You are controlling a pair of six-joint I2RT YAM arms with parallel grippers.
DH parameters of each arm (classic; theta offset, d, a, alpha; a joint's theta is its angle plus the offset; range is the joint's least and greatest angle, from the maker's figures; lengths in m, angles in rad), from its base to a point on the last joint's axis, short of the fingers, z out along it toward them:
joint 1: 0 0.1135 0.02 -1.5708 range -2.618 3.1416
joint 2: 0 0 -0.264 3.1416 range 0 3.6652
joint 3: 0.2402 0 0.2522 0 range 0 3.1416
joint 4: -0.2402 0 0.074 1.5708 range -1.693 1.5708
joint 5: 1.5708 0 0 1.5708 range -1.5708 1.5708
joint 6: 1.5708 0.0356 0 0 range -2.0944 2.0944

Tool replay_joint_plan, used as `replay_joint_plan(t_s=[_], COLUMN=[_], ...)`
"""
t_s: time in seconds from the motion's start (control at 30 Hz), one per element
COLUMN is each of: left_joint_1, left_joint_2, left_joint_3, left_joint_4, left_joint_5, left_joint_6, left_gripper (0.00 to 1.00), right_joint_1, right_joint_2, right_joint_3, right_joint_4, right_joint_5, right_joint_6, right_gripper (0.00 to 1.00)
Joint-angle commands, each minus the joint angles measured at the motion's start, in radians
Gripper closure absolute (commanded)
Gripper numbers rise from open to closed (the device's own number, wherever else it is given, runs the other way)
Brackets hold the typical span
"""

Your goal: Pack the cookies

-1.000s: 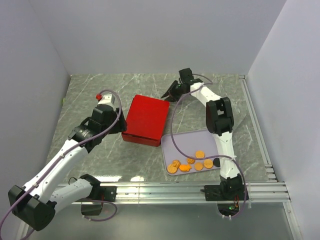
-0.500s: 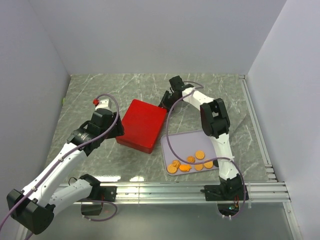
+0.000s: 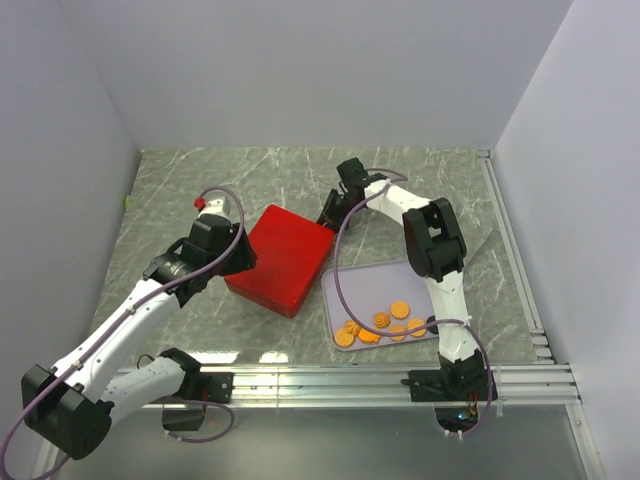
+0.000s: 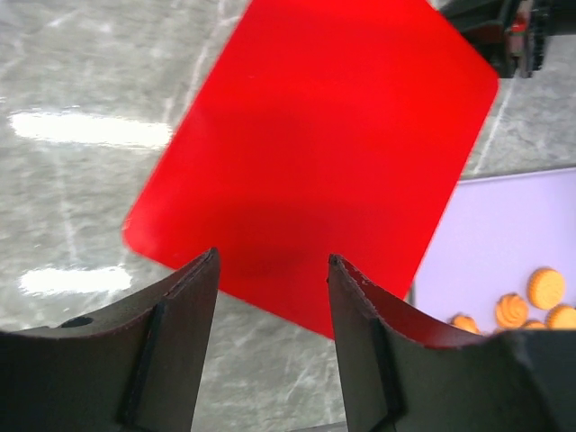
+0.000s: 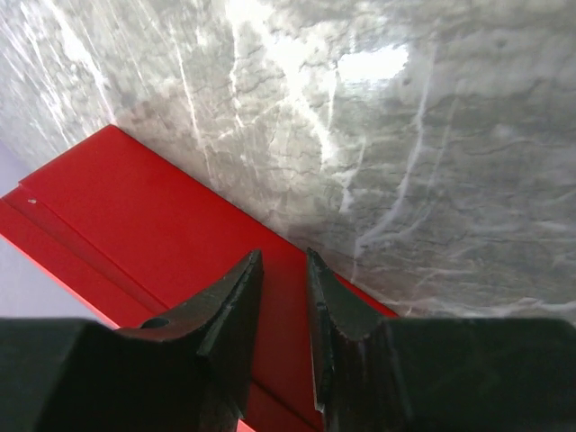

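Note:
Several orange cookies [image 3: 381,327] lie in the near part of a pale lavender tray [image 3: 385,285]; some show at the right edge of the left wrist view [image 4: 544,288], on the tray [image 4: 504,216]. A closed red box [image 3: 280,258] sits slantwise left of the tray. My left gripper [image 3: 241,260] is at the box's left edge; it stands open [image 4: 270,265] over the near rim of the red box [image 4: 315,153], holding nothing. My right gripper [image 3: 330,208] is at the box's far right corner. Its jaws [image 5: 281,261] stand a narrow gap apart over the red box [image 5: 135,225].
Grey marbled tabletop [image 3: 200,190] with white walls on three sides. An aluminium rail [image 3: 380,378] runs along the near edge and another [image 3: 512,250] along the right side. The right arm's cable [image 3: 338,270] loops over the tray's left end.
The red box has turned and slid to the near left. The right gripper came down onto its far right corner. The left gripper followed the box's left edge and its jaws narrowed slightly.

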Motion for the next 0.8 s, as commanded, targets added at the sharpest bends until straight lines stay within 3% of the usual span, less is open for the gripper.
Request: replay_joint_plan(t_s=[0.0,0.17,0.33,0.53,0.7,0.77], left_joint_1=[-0.005,-0.005,-0.009,-0.007,-0.007,-0.005], left_joint_2=[0.008,0.008,0.019,0.015,0.025,0.033], left_joint_3=[-0.002,-0.001,0.019,0.03,0.042,0.05], left_joint_4=[0.079,0.109,0.099,0.086,0.085,0.085], left_joint_5=[0.068,0.112,0.134,0.125,0.099,0.099], left_joint_6=[-0.031,-0.032,-0.022,-0.009,0.009,0.02], left_gripper=[0.43,0.46,0.48,0.52,0.61,0.69], right_joint_1=[0.021,-0.01,-0.128,-0.185,-0.191,-0.19], right_joint_2=[-0.07,-0.055,-0.061,-0.141,-0.335,-0.441], right_joint_3=[-0.012,0.049,0.069,0.083,-0.118,-0.272], right_joint_4=[0.006,-0.074,-0.089,-0.108,-0.013,0.11], right_joint_5=[-0.017,0.051,0.075,0.08,-0.042,-0.174], right_joint_6=[-0.009,-0.055,-0.064,-0.103,-0.11,-0.092], right_gripper=[0.67,0.67,0.67,0.67,0.67,0.66])
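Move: The red box, its lid on, has its middle about 9 cm back and 10 cm left of the right hand, whose fingertips are at the box's far right corner, nearly level with it. From that hand the lilac tray's middle is some 20 cm back and 14 cm right, and the leftover cookies in it about 25 cm back and 14 cm right, both slightly lower. From the left hand the box lies about 5 cm ahead, 7 cm right and 14 cm below. The right hand comes free of the box's far right corner, sweeping about 11 cm right with some 5 cm forward over the open table, then rises about 8 cm while drawing back a little, its fingers staying about a third open. Meanwhile the left hand, touching nothing, shifts only 2 to 3 cm right towards the box's middle, well above the lid, rolls slightly and narrows its empty fingers from over half open to about a third. ##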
